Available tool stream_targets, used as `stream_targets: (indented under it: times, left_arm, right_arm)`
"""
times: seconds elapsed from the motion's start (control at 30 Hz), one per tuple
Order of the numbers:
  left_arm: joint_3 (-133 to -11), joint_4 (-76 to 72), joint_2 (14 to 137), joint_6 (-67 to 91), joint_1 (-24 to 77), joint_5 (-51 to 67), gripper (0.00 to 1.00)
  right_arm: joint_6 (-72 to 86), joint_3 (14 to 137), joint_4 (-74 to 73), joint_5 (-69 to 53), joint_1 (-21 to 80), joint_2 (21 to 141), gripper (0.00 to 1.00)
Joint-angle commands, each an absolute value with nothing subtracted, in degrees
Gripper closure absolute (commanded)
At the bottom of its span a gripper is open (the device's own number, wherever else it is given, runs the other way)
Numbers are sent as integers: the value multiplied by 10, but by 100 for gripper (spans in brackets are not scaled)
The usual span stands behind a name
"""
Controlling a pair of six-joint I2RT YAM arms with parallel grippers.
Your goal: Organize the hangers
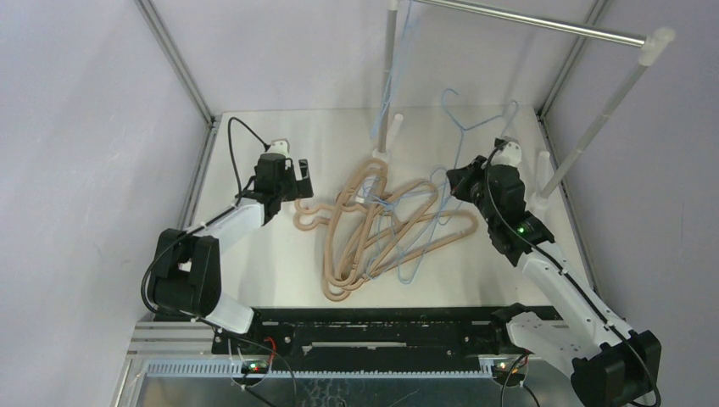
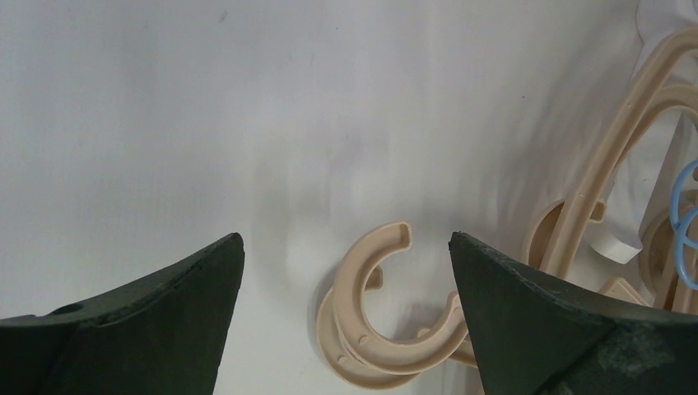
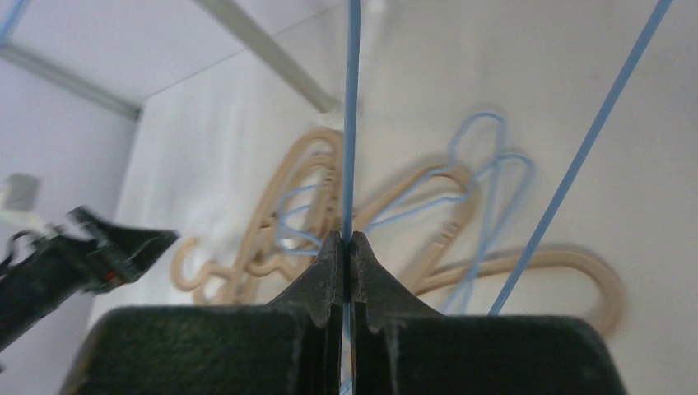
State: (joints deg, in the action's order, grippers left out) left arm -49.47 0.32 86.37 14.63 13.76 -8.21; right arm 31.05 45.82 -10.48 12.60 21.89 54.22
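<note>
A tangled pile of hangers lies mid-table: thick tan ones (image 1: pixel 356 246) with thin light-blue ones (image 1: pixel 420 203) across them. My right gripper (image 1: pixel 465 176) is shut on the wire of one blue hanger (image 1: pixel 475 127), which rises above the table with its hook up. In the right wrist view that wire (image 3: pixel 353 123) runs straight up from the closed jaws of the right gripper (image 3: pixel 346 237). Another blue hanger (image 1: pixel 398 59) hangs from the rail. My left gripper (image 1: pixel 298 182) is open just above the table, and two stacked tan hooks (image 2: pixel 387 329) lie on the table below its fingers, untouched.
A silver rail (image 1: pixel 526 21) on white posts (image 1: pixel 593 127) stands across the back right. One post (image 1: pixel 390 76) stands at the back centre, its foot beside the pile. Cage walls close in the table on the left and right.
</note>
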Motion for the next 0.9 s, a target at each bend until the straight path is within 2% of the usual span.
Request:
stream_targets:
  times: [0.0,0.37,0.87]
  left_arm:
    - [-507,-14,846,151,141,-77,1]
    - [-509,-14,849,149,141,-81,1]
    - [-513,-11,854,145,142,-87,1]
  right_arm:
    - [305,504,13,-39,216,546,100]
    - [315,579,152,-130,222,585,100]
    - [321,738,220,-104,175,765,100]
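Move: The right hand already holds a blue hanger clear of the pile. The left end of the metal rod, where that hanger is going, lies about 12 cm ahead, 13 cm left and 32 cm above; a hung blue hanger dangles beside it, its middle some 12 cm ahead, 15 cm left and 20 cm up. The hanger pile lies 4 cm back, 13 cm left and 23 cm below. From the left hand, the rod end is roughly 7 cm ahead, 22 cm right and 47 cm up. Upward above all, about 20 cm, the right hand carries the pinched blue hanger towards the left end of the rod, swinging left early in the climb and pushing forward only as the rise tails off. On the way the wrist tips the fingers up nearly 30 degrees and turns them counter-clockwise, with the fingers staying shut on the hanger. ##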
